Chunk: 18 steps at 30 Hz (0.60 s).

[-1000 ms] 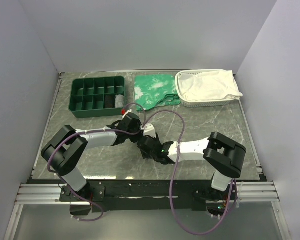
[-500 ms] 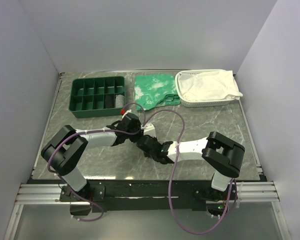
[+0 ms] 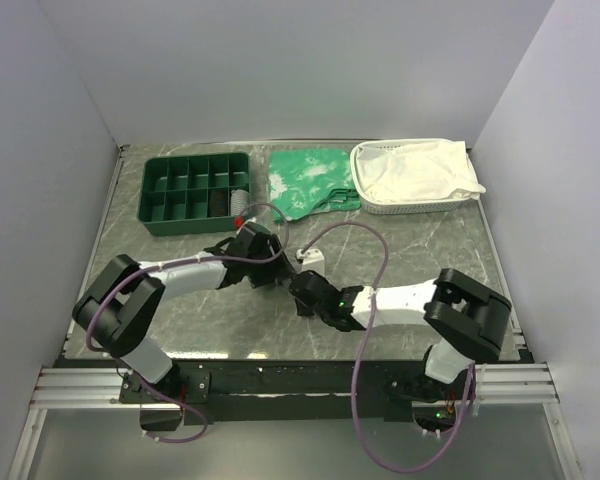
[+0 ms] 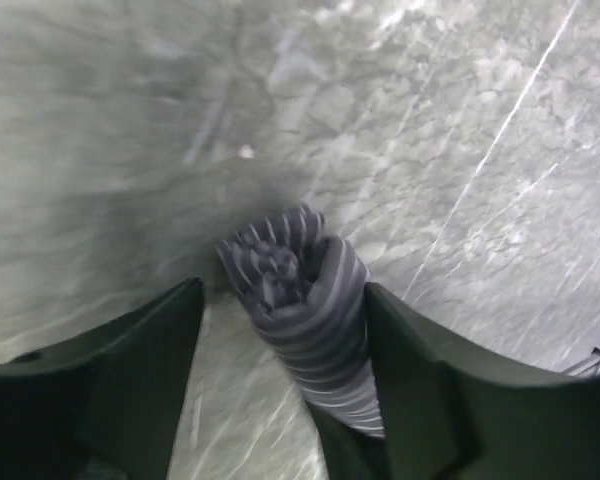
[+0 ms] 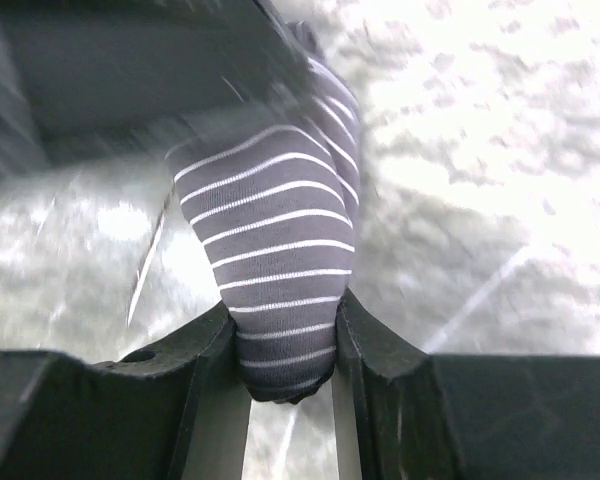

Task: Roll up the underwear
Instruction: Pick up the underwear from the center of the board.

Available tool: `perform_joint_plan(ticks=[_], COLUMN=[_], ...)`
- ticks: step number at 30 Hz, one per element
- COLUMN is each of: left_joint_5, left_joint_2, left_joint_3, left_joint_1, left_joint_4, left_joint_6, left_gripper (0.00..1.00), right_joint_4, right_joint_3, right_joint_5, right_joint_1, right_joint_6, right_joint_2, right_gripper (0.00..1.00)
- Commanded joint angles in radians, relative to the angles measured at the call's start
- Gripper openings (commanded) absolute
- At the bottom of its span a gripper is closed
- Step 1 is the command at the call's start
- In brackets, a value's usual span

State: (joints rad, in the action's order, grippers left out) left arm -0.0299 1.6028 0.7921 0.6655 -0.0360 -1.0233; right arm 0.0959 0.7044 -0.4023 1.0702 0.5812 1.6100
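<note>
The underwear (image 4: 305,295) is a tight grey roll with fine pale stripes, lying on the marble table. In the left wrist view its spiral end faces the camera between the fingers of my left gripper (image 4: 285,300), which stands open: table shows between the roll and the left finger, while the right finger lies against the cloth. My right gripper (image 5: 285,320) is shut on the other end of the underwear (image 5: 275,250), with both fingers pressed into the fabric. From above, the left gripper (image 3: 263,268) and right gripper (image 3: 302,290) meet mid-table and hide the roll.
A green compartment tray (image 3: 195,190) stands at the back left. Beside it lies a green white-patterned cloth (image 3: 308,175). A white basket (image 3: 380,205) holding a white cloth (image 3: 415,172) sits at the back right. Walls close in three sides.
My left gripper's jaws have spread apart from the roll. The right arm's elbow has swung out to the right while its gripper stays on the roll.
</note>
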Motion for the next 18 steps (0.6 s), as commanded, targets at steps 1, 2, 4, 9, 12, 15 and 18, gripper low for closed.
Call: perform_joint_plan(ticks=[1,2,4,9,12,15,18], left_joint_5=[0.087,0.093,0.111,0.159,0.186,0.208,0.211], left_joint_2=[-0.102,-0.118,-0.157,-0.248,-0.323,-0.38,-0.412], left_joint_3=[0.068,0.078,0.098,0.121,0.116,0.11,0.099], left_joint_1=[-0.069,-0.079,-0.113,-0.194,-0.251,-0.311,-0.362], left_joint_4=[-0.131,-0.142,-0.169,-0.232,-0.268,-0.294,-0.309], left_joint_6=[0.066,0.075,0.088,0.106,0.121,0.147,0.175], left_gripper=[0.74,0.78,0.79,0.84,0.88,0.91,0.92], right_joint_4=[-0.088,-0.117,-0.137,-0.203,-0.228,-0.246,-0.278], right_joint_3=[-0.036,-0.037,-0.029,0.018,0.046,0.089,0.153], right_joint_5=[-0.015,-0.013,-0.021,-0.026,-0.026,-0.023,-0.03], right_joint_1=[-0.01,-0.01,-0.01,-0.026,-0.045,-0.068,-0.084], right_joint_6=[0.052,0.052,0.051,0.031,0.019,-0.003,-0.024], right_joint_2=[-0.116,-0.145,-0.174,-0.226,-0.245,-0.246,-0.223], right_gripper=[0.0,0.0,0.0,0.0,0.0,0.0,0.0])
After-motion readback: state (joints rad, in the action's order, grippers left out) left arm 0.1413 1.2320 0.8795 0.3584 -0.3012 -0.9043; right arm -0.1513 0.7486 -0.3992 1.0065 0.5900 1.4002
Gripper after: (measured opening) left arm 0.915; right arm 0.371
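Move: The rolled underwear, its near end already pinched by the right fingers, has its middle about 4 cm ahead of the right hand, 3 cm left and 1 cm below. From the left hand, already open around it, that middle is roughly 2 cm back, 3 cm right and 2 cm below. The grey roll in the tray stands about 15 cm ahead of the left hand and 9 cm left; the green cloth some 19 cm ahead and 8 cm right. Right hand lifts the still-pinched underwear about 5 cm, drifting right; left opens wider, withdrawing left, up and forward. ##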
